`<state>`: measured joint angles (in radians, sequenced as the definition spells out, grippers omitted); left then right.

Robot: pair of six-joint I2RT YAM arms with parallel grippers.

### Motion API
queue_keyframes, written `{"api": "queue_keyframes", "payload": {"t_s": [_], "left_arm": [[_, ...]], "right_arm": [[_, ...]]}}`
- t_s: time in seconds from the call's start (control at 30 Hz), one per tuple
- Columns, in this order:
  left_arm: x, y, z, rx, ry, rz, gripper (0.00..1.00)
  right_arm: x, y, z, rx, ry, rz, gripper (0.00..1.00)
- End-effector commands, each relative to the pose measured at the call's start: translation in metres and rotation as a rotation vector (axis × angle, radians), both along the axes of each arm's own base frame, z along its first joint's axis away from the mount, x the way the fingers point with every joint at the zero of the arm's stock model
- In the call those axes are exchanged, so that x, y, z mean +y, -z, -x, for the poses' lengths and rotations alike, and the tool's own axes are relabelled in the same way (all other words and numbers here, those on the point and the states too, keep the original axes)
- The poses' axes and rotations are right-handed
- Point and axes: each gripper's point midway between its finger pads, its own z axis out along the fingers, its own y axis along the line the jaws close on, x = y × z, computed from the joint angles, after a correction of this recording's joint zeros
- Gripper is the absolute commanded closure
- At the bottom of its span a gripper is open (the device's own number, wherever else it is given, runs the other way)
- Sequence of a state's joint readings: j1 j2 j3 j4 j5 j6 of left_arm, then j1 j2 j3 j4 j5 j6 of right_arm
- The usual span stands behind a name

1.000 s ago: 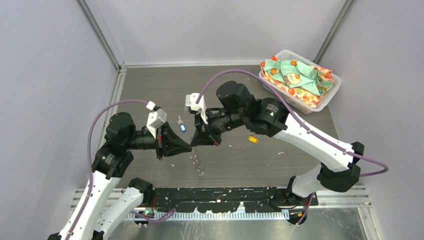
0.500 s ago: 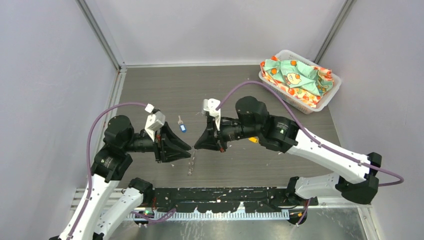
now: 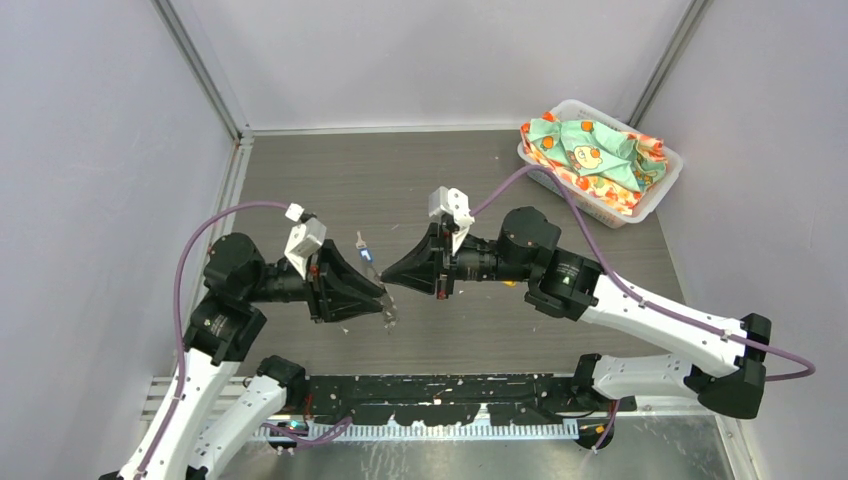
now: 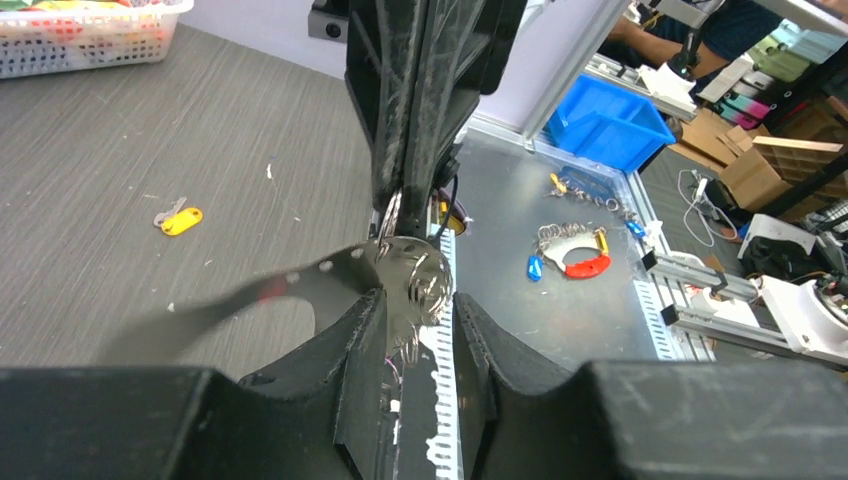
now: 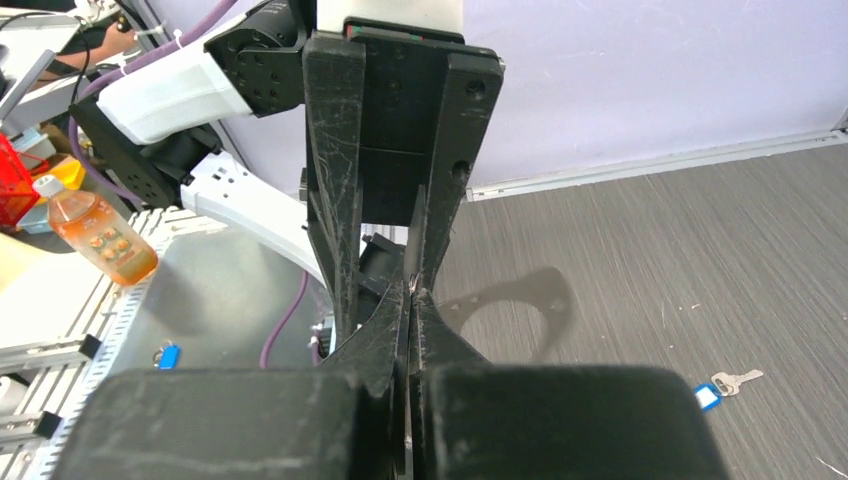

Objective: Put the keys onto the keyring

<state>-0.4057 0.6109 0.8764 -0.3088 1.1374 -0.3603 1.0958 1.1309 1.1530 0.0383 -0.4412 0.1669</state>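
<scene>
The keyring (image 4: 412,283), a curved grey plate with small metal rings, hangs in the gap between the parted fingers of my left gripper (image 4: 418,298), which is open. My right gripper (image 5: 412,290) faces it tip to tip and is shut on the keyring's top edge. From above, the left gripper (image 3: 382,293) and the right gripper (image 3: 386,275) meet over the near middle of the table, with the keyring (image 3: 391,308) dangling below them. The blue-headed key (image 3: 365,254) lies on the table just behind the grippers, also seen as the blue-headed key (image 5: 722,389). The yellow-headed key (image 4: 180,218) lies farther right, behind my right arm.
A white basket (image 3: 650,205) of patterned cloth stands at the back right corner. The black rail (image 3: 440,395) and the arm bases run along the near edge. Beyond the table edge lie another bunch of keys (image 4: 568,251) and an orange bottle (image 5: 100,240).
My left gripper has gone from shut to open. The right arm has swung a little higher and to the right while its tips stay on the keyring, which now hangs shorter.
</scene>
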Motion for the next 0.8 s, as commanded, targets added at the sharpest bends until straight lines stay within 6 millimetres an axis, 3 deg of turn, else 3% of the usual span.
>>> {"api": "queue_keyframes", "payload": {"t_s": [0.0, 0.17, 0.33, 0.5, 0.57, 0.77], "left_arm": [[-0.003, -0.024, -0.001, -0.032, 0.006, 0.064, 0.69], [-0.004, -0.029, -0.002, -0.011, 0.006, 0.081, 0.71], [-0.005, -0.022, -0.003, 0.005, 0.014, 0.066, 0.65], [-0.004, -0.018, -0.007, 0.020, -0.018, 0.053, 0.54], [-0.004, -0.021, -0.008, 0.025, -0.027, 0.055, 0.38], [-0.005, -0.037, -0.009, 0.013, -0.033, 0.084, 0.35]], "right_arm": [[-0.008, -0.044, 0.002, -0.053, 0.014, -0.174, 0.99], [-0.009, -0.043, 0.006, -0.032, -0.005, -0.213, 0.99], [-0.015, -0.049, 0.011, -0.022, -0.015, -0.286, 0.99], [-0.020, -0.052, 0.018, -0.010, -0.047, -0.321, 0.99], [-0.021, -0.051, 0.022, -0.003, -0.061, -0.327, 0.99], [-0.020, -0.050, 0.027, 0.018, -0.097, -0.341, 0.99]]}}
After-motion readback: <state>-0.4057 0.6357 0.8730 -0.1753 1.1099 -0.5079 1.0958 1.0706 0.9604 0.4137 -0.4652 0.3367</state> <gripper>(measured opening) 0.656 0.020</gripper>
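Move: The keyring's curved metal plate hangs from a ring in the right fingertips, its middle about 2 cm to the right of the left hand, level with it fore and aft, some 4 cm lower. From the left hand the blue-tag key lies roughly 18 cm ahead, 6 cm left, on the table some 33 cm below. From the right hand, the left fingertips are about 2 cm back, 1 cm left, 3 cm lower. The left opens wider, rising 1.5 cm; the right, still pinching a ring, draws it back and up. ##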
